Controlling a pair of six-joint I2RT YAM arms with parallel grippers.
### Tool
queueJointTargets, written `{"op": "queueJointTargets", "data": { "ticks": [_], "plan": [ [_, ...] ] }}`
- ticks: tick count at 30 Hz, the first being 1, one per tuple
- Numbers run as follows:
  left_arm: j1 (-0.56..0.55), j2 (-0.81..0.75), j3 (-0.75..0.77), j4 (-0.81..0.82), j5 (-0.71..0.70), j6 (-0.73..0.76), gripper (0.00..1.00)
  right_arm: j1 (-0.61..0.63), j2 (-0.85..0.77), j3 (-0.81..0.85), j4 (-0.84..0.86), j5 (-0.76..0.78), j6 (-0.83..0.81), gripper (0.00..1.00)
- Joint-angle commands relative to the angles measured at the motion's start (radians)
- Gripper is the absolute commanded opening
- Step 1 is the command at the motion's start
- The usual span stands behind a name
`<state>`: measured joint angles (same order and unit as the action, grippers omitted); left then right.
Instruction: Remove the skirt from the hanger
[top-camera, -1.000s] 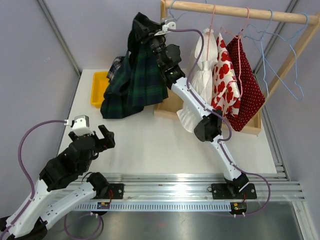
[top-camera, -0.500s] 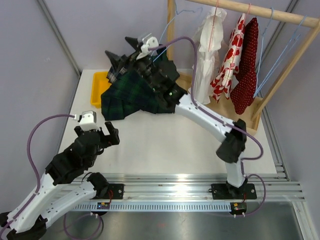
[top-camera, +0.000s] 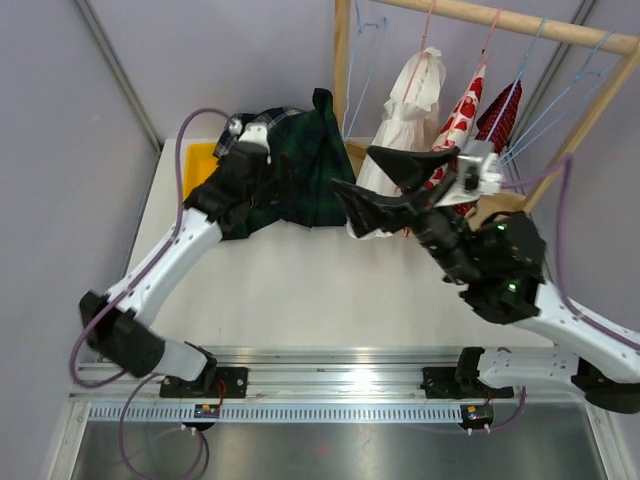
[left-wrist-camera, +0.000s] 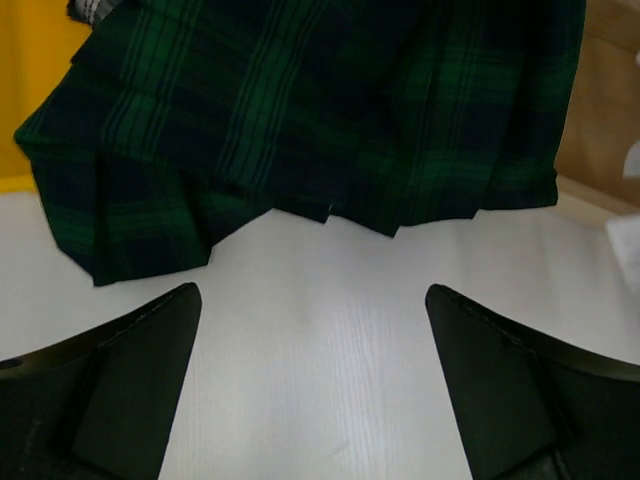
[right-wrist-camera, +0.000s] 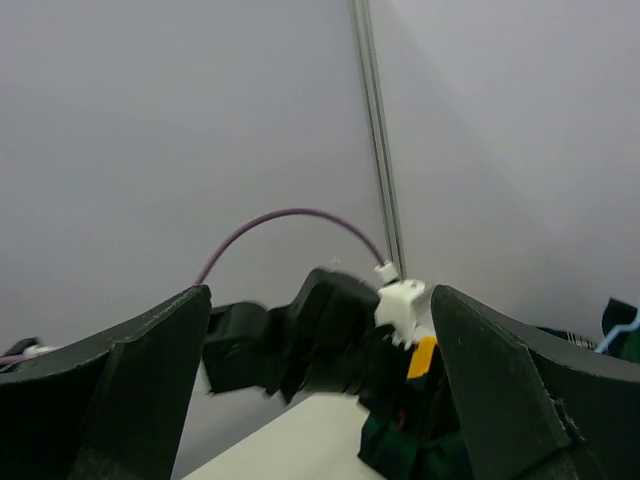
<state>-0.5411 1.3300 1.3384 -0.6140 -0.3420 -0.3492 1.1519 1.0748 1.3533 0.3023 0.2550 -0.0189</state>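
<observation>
The dark green plaid skirt (top-camera: 295, 175) lies crumpled at the back of the table, one corner peaking up by the rack post. Its hem (left-wrist-camera: 330, 130) fills the top of the left wrist view. My left gripper (left-wrist-camera: 310, 292) is open over bare table just short of that hem, nothing between its fingers. My right gripper (top-camera: 353, 167) is open in the air just right of the skirt, holding nothing. Between its fingers, the right wrist view shows the left wrist (right-wrist-camera: 320, 330) and a bit of skirt (right-wrist-camera: 420, 445). Thin blue hangers (top-camera: 362, 45) hang by the post; whether one sits in the skirt I cannot tell.
A yellow bin (top-camera: 198, 160) sits at the back left, partly under the skirt. The wooden rack (top-camera: 342, 60) stands at the back right with a white dress (top-camera: 405, 105), a red-and-white dress (top-camera: 462, 120) and a red dotted one (top-camera: 500, 115) on it.
The right gripper has opened, let the skirt go and swung right. The skirt has dropped from the air onto the table. The left arm has reached from the front left up to it.
</observation>
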Motion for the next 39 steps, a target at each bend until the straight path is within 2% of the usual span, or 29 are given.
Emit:
{"op": "queueJointTargets", "data": {
  "ticks": [1, 3, 4, 8, 11, 14, 18, 21, 24, 26, 30, 33, 36, 38, 39],
  "plan": [
    [0.084, 0.256, 0.183, 0.111, 0.181, 0.059, 0.99, 0.006, -0.145, -0.080, -0.185, 0.122, 0.118, 0.99],
    [0.136, 0.377, 0.287, 0.082, 0.216, 0.058, 0.99, 0.006, -0.234, -0.095, -0.287, 0.144, 0.140, 0.97],
    [0.150, 0.503, 0.385, 0.047, 0.245, 0.056, 0.99, 0.006, -0.260, -0.095, -0.333, 0.144, 0.160, 0.97],
    [0.191, 0.754, 0.622, -0.022, 0.247, 0.085, 0.99, 0.006, -0.384, -0.074, -0.497, 0.182, 0.178, 0.97],
    [0.226, 0.913, 0.793, -0.107, 0.201, 0.084, 0.99, 0.006, -0.443, -0.054, -0.557, 0.196, 0.172, 0.97],
    [0.295, 0.997, 0.878, -0.164, 0.181, 0.064, 0.99, 0.008, -0.475, -0.023, -0.603, 0.196, 0.168, 0.97],
    [0.400, 1.005, 0.845, -0.148, 0.112, 0.076, 0.99, 0.006, -0.493, 0.000, -0.644, 0.194, 0.165, 0.97],
    [0.492, 1.020, 0.873, -0.179, 0.054, 0.078, 0.99, 0.006, -0.510, -0.002, -0.654, 0.196, 0.159, 0.97],
    [0.570, 0.988, 0.842, -0.167, 0.101, 0.055, 0.98, 0.006, -0.512, -0.005, -0.658, 0.205, 0.151, 0.98],
    [0.570, 0.930, 0.818, -0.121, 0.127, 0.081, 0.99, 0.008, -0.509, -0.010, -0.657, 0.217, 0.146, 0.99],
    [0.518, 0.838, 0.823, -0.082, 0.225, 0.095, 0.99, 0.006, -0.501, -0.010, -0.657, 0.257, 0.132, 0.99],
    [0.446, 0.793, 0.918, -0.113, 0.256, 0.118, 0.99, 0.006, -0.513, 0.010, -0.664, 0.312, 0.120, 0.99],
    [0.359, 0.678, 0.937, -0.119, 0.177, 0.124, 0.99, 0.006, -0.549, 0.039, -0.673, 0.377, 0.134, 0.99],
    [0.287, 0.600, 0.909, -0.099, 0.131, 0.124, 0.99, 0.006, -0.555, 0.102, -0.745, 0.403, 0.140, 0.99],
    [0.236, 0.509, 0.897, -0.075, 0.094, 0.122, 0.99, 0.006, -0.550, 0.124, -0.774, 0.402, 0.146, 0.99]
  ]
}}
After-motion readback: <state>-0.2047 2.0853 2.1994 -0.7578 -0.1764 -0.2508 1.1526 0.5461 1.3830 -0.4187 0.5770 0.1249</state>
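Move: The dark green skirt lies in a heap about 18 cm ahead of the open left hand, a couple of centimetres to its right and some 18 cm below. The yellow basket, partly under it, sits about 22 cm ahead and 11 cm left of the hand, 22 cm down; the hanger stand's left post is some 24 cm ahead and 19 cm right. From the raised right hand the green skirt lies about 34 cm ahead, 14 cm left and 49 cm below. The left hand, fingers wide open, lunges about 20 cm forward and down to the green skirt, tipping its fingers some 20 degrees steeper, then sweeps low to the left across the basket to push the cloth that way, before rising and swinging part of the way back right. Meanwhile the empty right hand draws off about 20 cm to the right, staying high and open. ##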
